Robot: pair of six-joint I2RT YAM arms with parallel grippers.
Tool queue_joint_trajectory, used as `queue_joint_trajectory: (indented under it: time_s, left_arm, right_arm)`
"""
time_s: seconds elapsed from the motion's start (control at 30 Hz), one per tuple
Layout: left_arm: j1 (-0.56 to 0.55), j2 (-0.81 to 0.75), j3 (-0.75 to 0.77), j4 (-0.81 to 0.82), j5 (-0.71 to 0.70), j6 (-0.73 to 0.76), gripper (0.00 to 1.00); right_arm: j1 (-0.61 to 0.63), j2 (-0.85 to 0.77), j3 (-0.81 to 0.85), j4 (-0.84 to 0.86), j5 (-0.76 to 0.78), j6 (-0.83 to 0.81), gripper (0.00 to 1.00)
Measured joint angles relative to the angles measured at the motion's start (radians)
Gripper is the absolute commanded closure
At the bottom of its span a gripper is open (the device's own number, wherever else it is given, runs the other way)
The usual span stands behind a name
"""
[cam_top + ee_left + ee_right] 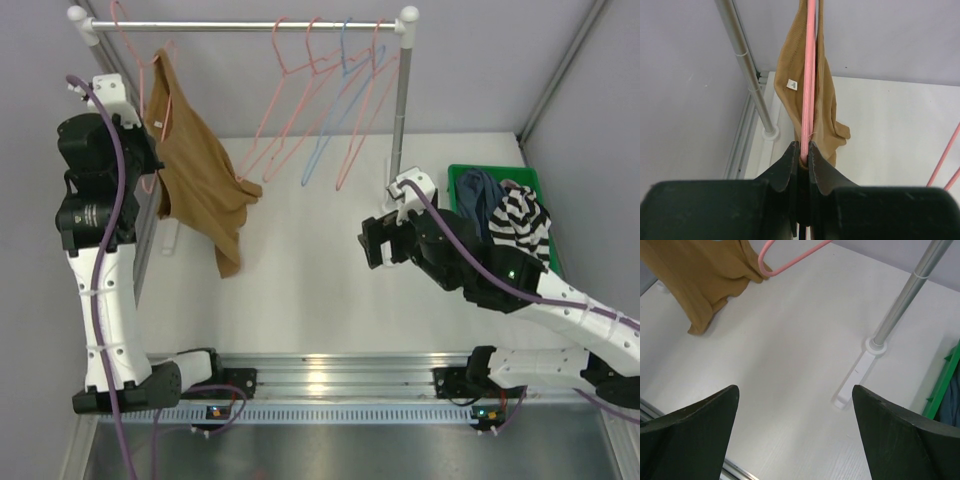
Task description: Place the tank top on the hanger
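The tan tank top [200,170] hangs draped over a salmon-pink hanger [808,75] at the left end of the rack, its hem trailing toward the table. My left gripper [803,150] is raised beside the left post. It is shut on the hanger's pink wire, with a bit of tan fabric [825,110] pinched in as well. My right gripper [378,240] hovers over the middle of the table, open, with nothing between its fingers. In the right wrist view the tank top [700,275] and a pink hanger's corner [785,262] lie far ahead of it.
Several pink hangers [290,100] and a light blue one [335,120] hang from the rail [240,25]. The right post [400,110] stands on a white foot [857,375]. A green bin [460,180] at the right holds a striped garment [520,220] and a dark blue one [478,195].
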Motion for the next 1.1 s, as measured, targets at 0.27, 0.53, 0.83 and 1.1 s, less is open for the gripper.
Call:
queue_joint_trajectory:
  time_s: [0.27,0.53,0.83,1.1]
  left_arm:
    - [0.054,0.090,0.072,-0.002,0.018,0.024,1.00]
    - [0.137,0.193,0.146,0.005,0.108,0.021,1.00]
    - [0.256,0.246,0.151,0.014,0.225,-0.046,1.00]
    - [0.280,0.249,0.113,0.035,0.285,-0.084,0.94]
  right_arm:
    - [0.000,0.053,0.021,0.010,-0.022,-0.023,0.04]
    - [0.000,0.098,0.034,0.020,-0.049,-0.046,0.05]
    - [0.000,0.101,0.034,0.021,-0.058,-0.053,0.04]
    - [0.000,0.101,0.034,0.023,-0.065,-0.058,0.04]
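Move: The left hand already grips the hanger carrying the brown tank top. The place it is bound for, the rail's left end, lies about 20 cm ahead of it, 12 cm to its left and 17 cm higher. The left post stands some 20 cm ahead and 15 cm left, its middle about 12 cm lower; the nearest pink hanger hangs roughly 18 cm ahead, 28 cm right and 5 cm higher. From the right hand, that rail end is about 35 cm ahead, 60 cm left and 28 cm up. Leftward and forward in about equal measure, the left hand carries the hanger and top towards the rail's left end, about 7 cm left and 6 cm ahead. The forward part comes mostly early; then it goes on left while sinking 3 cm and rolling some 10 degrees, left side down, fingers still shut on the hanger. The empty right hand drifts about 3 cm left, staying open. ##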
